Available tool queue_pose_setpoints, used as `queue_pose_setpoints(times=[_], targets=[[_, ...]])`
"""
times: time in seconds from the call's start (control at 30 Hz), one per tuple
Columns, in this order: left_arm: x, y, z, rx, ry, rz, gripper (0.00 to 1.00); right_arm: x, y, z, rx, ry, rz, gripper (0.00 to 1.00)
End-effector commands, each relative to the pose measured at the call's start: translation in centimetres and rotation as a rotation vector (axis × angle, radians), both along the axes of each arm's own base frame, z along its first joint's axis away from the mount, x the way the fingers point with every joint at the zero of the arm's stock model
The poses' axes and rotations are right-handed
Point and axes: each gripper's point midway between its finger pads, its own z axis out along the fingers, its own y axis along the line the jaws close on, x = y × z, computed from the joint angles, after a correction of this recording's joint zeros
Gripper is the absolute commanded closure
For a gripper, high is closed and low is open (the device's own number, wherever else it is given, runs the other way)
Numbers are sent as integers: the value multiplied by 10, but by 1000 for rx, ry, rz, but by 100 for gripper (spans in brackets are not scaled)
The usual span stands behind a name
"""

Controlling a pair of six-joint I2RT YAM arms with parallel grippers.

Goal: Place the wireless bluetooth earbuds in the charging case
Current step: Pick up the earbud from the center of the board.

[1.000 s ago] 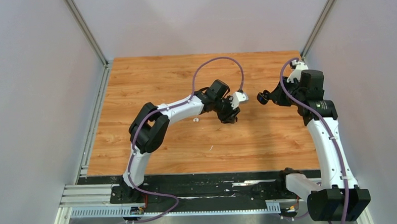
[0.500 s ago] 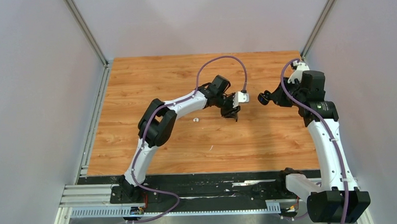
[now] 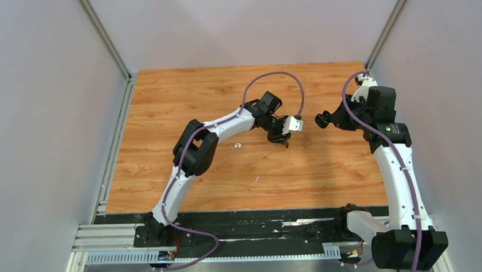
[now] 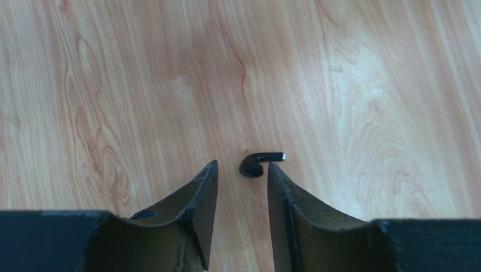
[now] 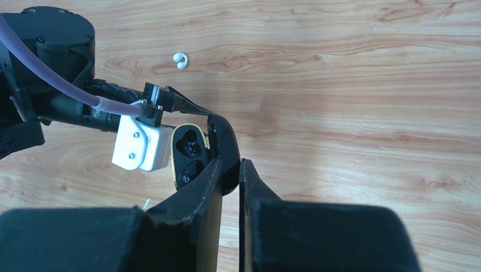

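Observation:
A glossy black earbud [image 4: 253,164] lies on the wooden table just beyond the tips of my left gripper [image 4: 242,166]. That gripper is open and empty, its jaws standing either side of the earbud's near end. My right gripper [image 5: 230,165] is shut on the lid [image 5: 225,148] of a black charging case [image 5: 189,152]. The case is open and shows two dark wells. A white earbud [image 5: 180,60] lies apart on the table, and it also shows in the top view [image 3: 238,145]. In the top view the left gripper [image 3: 280,137] and the right gripper [image 3: 321,118] are close together.
The left arm's white wrist camera block [image 5: 140,144] sits right beside the open case. Grey walls [image 3: 54,119] close in the table on the left, back and right. A black rail [image 3: 255,224] runs along the near edge.
The left arm has stretched further right and its gripper has shifted a little right. The right arm and the case have hardly moved.

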Motion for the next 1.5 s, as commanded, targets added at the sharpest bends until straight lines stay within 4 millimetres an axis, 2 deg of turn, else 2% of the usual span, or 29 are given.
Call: queue_pose_setpoints(times=[0.0, 0.33, 0.67, 1.03, 1.17, 1.23, 1.27, 1.3, 1.33, 1.37, 1.4, 1.43, 1.47], targets=[[13, -8, 3, -3, -61, -19, 56, 5, -1, 4, 8, -17, -3, 100], [10, -4, -14, 72, -127, -100, 55, 11, -5, 3, 11, -14, -12, 100], [-7, 1, -26, 117, -173, -248, 56, 14, -7, 2, 13, -11, -17, 100], [-11, 9, -42, 182, -200, -339, 68, 14, -10, 4, 10, -16, -26, 100], [-9, 10, -42, 192, -201, -336, 81, 13, -11, 4, 7, -17, -28, 100], [-8, 9, -37, 186, -193, -310, 86, 13, -12, 5, 3, -19, -30, 100], [-7, 8, -28, 167, -189, -279, 89, 14, -12, 5, 1, -21, -29, 100], [-10, 11, -29, 168, -173, -265, 90, 14, -12, 6, 0, -24, -28, 100], [-5, 6, -10, 128, -194, -229, 93, 15, -13, 7, -3, -27, -27, 100], [-9, 11, -12, 131, -181, -213, 94, 15, -13, 8, -5, -31, -25, 100], [-3, 6, 14, 85, -223, -175, 96, 16, -12, 9, -5, -35, -20, 100], [-2, 8, 15, 74, -230, -155, 97, 17, -11, 9, -4, -39, -13, 100], [-1, 10, 45, 42, -252, -108, 99, 16, -10, 10, -1, -43, -4, 100]])
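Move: The dark earbud in the middle of the board lies almost at the left hand's fingertips: about 2 cm below, 1 cm to the right, level fore and aft. A white earbud lies some 11 cm ahead and 7 cm left of this hand, another about 18 cm left and 1 cm ahead, both around 3 cm below it. From the right hand the dark earbud is roughly 3 cm ahead, 12 cm left and 21 cm down. Sinking about 2 cm onto the dark earbud, the left hand first edges forward about 1 cm, then eases back slightly more than that while its wrist turns some 20 degrees, mostly clockwise. Low over the board, its half-open fingers close on the bulb and pinch it from both sides. The right hand keeps hold of the open case, drifting a little down and right. ##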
